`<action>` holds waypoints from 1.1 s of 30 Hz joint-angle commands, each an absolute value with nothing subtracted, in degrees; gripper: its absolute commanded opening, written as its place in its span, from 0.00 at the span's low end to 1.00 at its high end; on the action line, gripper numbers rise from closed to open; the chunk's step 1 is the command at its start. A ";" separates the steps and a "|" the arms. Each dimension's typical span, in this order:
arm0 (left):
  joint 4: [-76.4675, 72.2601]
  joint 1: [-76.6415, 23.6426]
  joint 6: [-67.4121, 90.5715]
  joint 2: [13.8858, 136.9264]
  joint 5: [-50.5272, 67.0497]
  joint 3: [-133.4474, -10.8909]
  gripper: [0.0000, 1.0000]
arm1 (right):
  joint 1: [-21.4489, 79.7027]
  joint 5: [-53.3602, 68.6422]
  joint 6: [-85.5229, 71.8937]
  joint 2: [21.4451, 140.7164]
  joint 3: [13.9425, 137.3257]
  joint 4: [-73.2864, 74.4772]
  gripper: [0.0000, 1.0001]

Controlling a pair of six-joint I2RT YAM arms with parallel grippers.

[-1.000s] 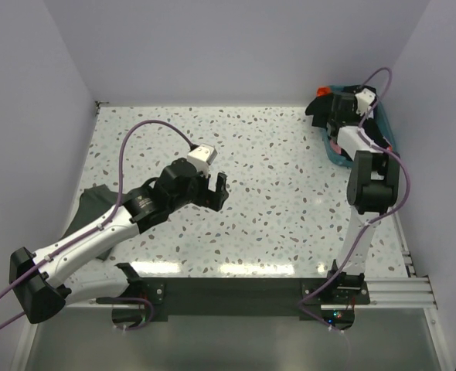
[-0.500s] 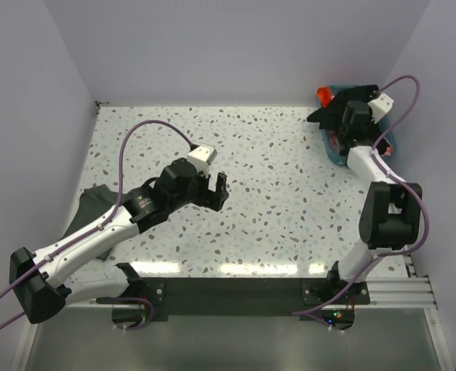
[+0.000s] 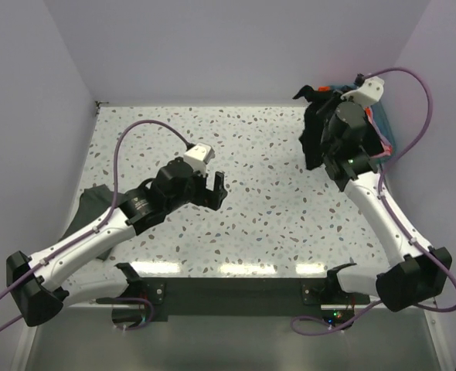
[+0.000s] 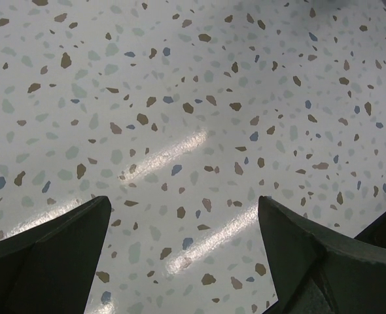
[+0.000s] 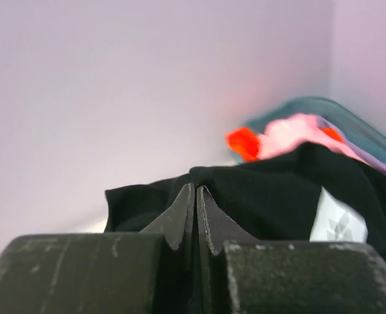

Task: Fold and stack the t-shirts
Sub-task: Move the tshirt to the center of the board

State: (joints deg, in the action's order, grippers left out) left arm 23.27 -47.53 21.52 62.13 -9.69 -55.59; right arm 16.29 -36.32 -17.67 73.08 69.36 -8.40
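My right gripper (image 5: 195,190) is shut on a fold of the black t-shirt (image 5: 278,190), which hangs from it above the table's back right (image 3: 313,139). Behind it, a pink t-shirt (image 5: 294,131) and an orange-red one (image 5: 244,142) lie in the teal basket (image 5: 311,108). A dark grey t-shirt (image 3: 96,202) lies at the table's left edge, partly under my left arm. My left gripper (image 3: 215,193) hovers over the middle of the table, jaws wide open with only bare speckled tabletop (image 4: 180,131) between the fingers (image 4: 55,242).
The teal basket (image 3: 384,127) stands in the back right corner against the wall. Lilac walls close the table in at the back and on both sides. The right arm's purple cable (image 3: 413,85) loops above the basket.
The right arm has swung up and to the left, pulling the black t-shirt out of the basket over the table. The left arm has barely moved.
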 commanded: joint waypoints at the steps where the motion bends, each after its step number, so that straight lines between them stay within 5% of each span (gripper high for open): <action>1: 22.23 -47.20 22.76 59.51 -12.65 -57.48 1.00 | 20.73 -35.17 -15.56 67.78 75.75 -8.80 0.00; 23: 23.90 -47.20 31.81 51.94 -21.44 -54.67 0.99 | 41.48 -18.90 -18.98 85.86 123.83 16.87 0.00; 28: 25.48 -46.85 34.97 51.86 -25.57 -52.39 0.99 | 40.79 -23.29 -20.82 85.26 116.04 17.05 0.00; 33: 25.49 -45.71 38.75 52.20 -26.46 -48.61 0.96 | 31.67 -17.86 -33.00 82.36 94.17 15.82 0.00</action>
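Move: The black t-shirt is already pinched in the right fingers and hangs with its middle about 18 cm below them. The centre of the board lies some 29 cm left of that hand, 14 cm back and about 38 cm below; the blue bin is 8 cm ahead, 17 cm right and 32 cm below. From the open left hand the t-shirt is about 35 cm right, 17 cm ahead and nearly level, the board centre 7 cm right, 4 cm ahead and 22 cm below. The black t-shirt is swung up and left away from the bin in the right hand's kept grip, rising some 22 cm and drawing back 9 as the wrist turns about 40 degrees counter-clockwise; after some 20 cm leftward the hand reverses forward and drops 12 cm quickly. The open left hand rises 5 cm, then sinks most of that, shifting about 5 cm left and turning counter-clockwise. ##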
